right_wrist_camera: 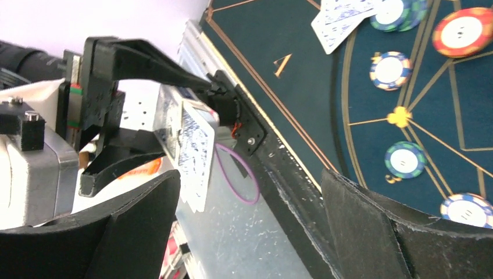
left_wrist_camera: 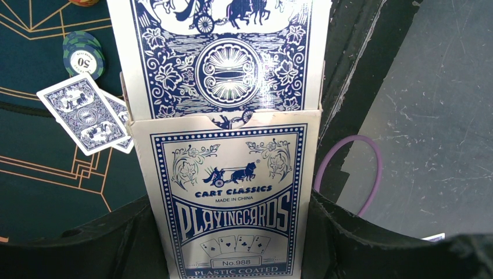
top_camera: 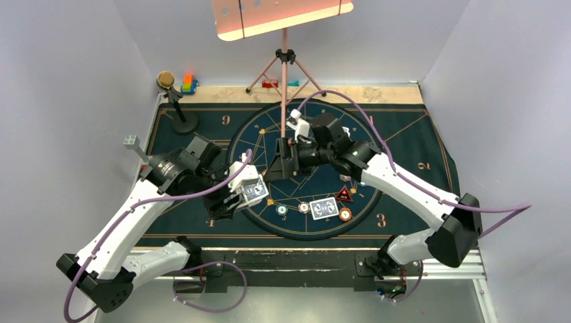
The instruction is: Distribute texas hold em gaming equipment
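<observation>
My left gripper (top_camera: 246,193) (left_wrist_camera: 232,247) is shut on a blue-and-white playing card box (left_wrist_camera: 229,197), and the deck (left_wrist_camera: 224,58) sticks out of its open top. It hangs over the mat's near left part. My right gripper (top_camera: 281,165) (right_wrist_camera: 250,232) is open and empty, pointing at that box (right_wrist_camera: 189,142) from the mat's centre, a short gap away. Two face-down cards (top_camera: 324,207) (left_wrist_camera: 87,113) lie on the mat with a teal chip (top_camera: 282,210), a white chip (top_camera: 304,207), an orange chip (top_camera: 345,214) and a red-edged triangular marker (top_camera: 344,195).
The dark blue game mat (top_camera: 417,148) covers the table. A pink tripod stand (top_camera: 284,60) is at the back centre, coloured toy blocks (top_camera: 188,84) and a small black stand (top_camera: 176,101) at the back left. More chips (right_wrist_camera: 389,70) lie along the mat's circle.
</observation>
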Controlling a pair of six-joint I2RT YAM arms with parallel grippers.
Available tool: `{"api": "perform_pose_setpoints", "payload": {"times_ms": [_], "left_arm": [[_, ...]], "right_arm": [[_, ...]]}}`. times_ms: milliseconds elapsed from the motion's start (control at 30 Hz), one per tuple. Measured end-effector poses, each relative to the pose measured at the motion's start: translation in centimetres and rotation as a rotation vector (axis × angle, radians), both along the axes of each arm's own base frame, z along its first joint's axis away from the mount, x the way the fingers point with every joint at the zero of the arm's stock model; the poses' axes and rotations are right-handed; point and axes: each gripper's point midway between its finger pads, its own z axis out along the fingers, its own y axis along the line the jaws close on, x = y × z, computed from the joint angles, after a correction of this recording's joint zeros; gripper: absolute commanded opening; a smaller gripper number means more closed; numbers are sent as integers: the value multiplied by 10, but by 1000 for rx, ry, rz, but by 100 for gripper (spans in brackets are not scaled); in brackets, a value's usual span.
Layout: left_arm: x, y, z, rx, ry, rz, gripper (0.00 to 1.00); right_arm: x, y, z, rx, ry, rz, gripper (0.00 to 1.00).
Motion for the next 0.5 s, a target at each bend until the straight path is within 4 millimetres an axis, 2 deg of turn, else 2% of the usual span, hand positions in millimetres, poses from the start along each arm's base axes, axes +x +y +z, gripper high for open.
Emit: {"api": "perform_pose_setpoints", "payload": {"times_ms": [167, 400, 500], "left_arm": [[0, 0, 0, 0, 0, 0, 0], [0, 0, 0, 0, 0, 0, 0], [0, 0, 0, 0, 0, 0, 0]], "right_arm": [[-16, 23, -1, 34, 20, 69, 97], [-15, 44, -8, 75, 58, 96, 97], [-16, 50, -12, 92, 76, 104, 95]]}}
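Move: The exposed end of the playing-card deck, still held in its box by the left hand, lies about 6 cm to the right hand's left, 3 cm back and 6 cm below. On the table, some 21 cm below the right hand, are the green-blue chip stack about 10 cm left and 7 ahead, the dealt card pair about 15 left and 7 ahead, and the white chip about 6 left and 3 ahead. From the left hand, the exposed deck end is about 5 cm right, 1 ahead and 4 below. No touch can be made out yet: the right hand heads for the exposed deck end with its fingers still wide open, going left about 5 cm, first also easing back a little and then sinking slightly, until one finger reaches over the deck face. Its wrist turns a little counter-clockwise, under 10 degrees in all, while the left hand stays still and keeps its hold on the card box. ##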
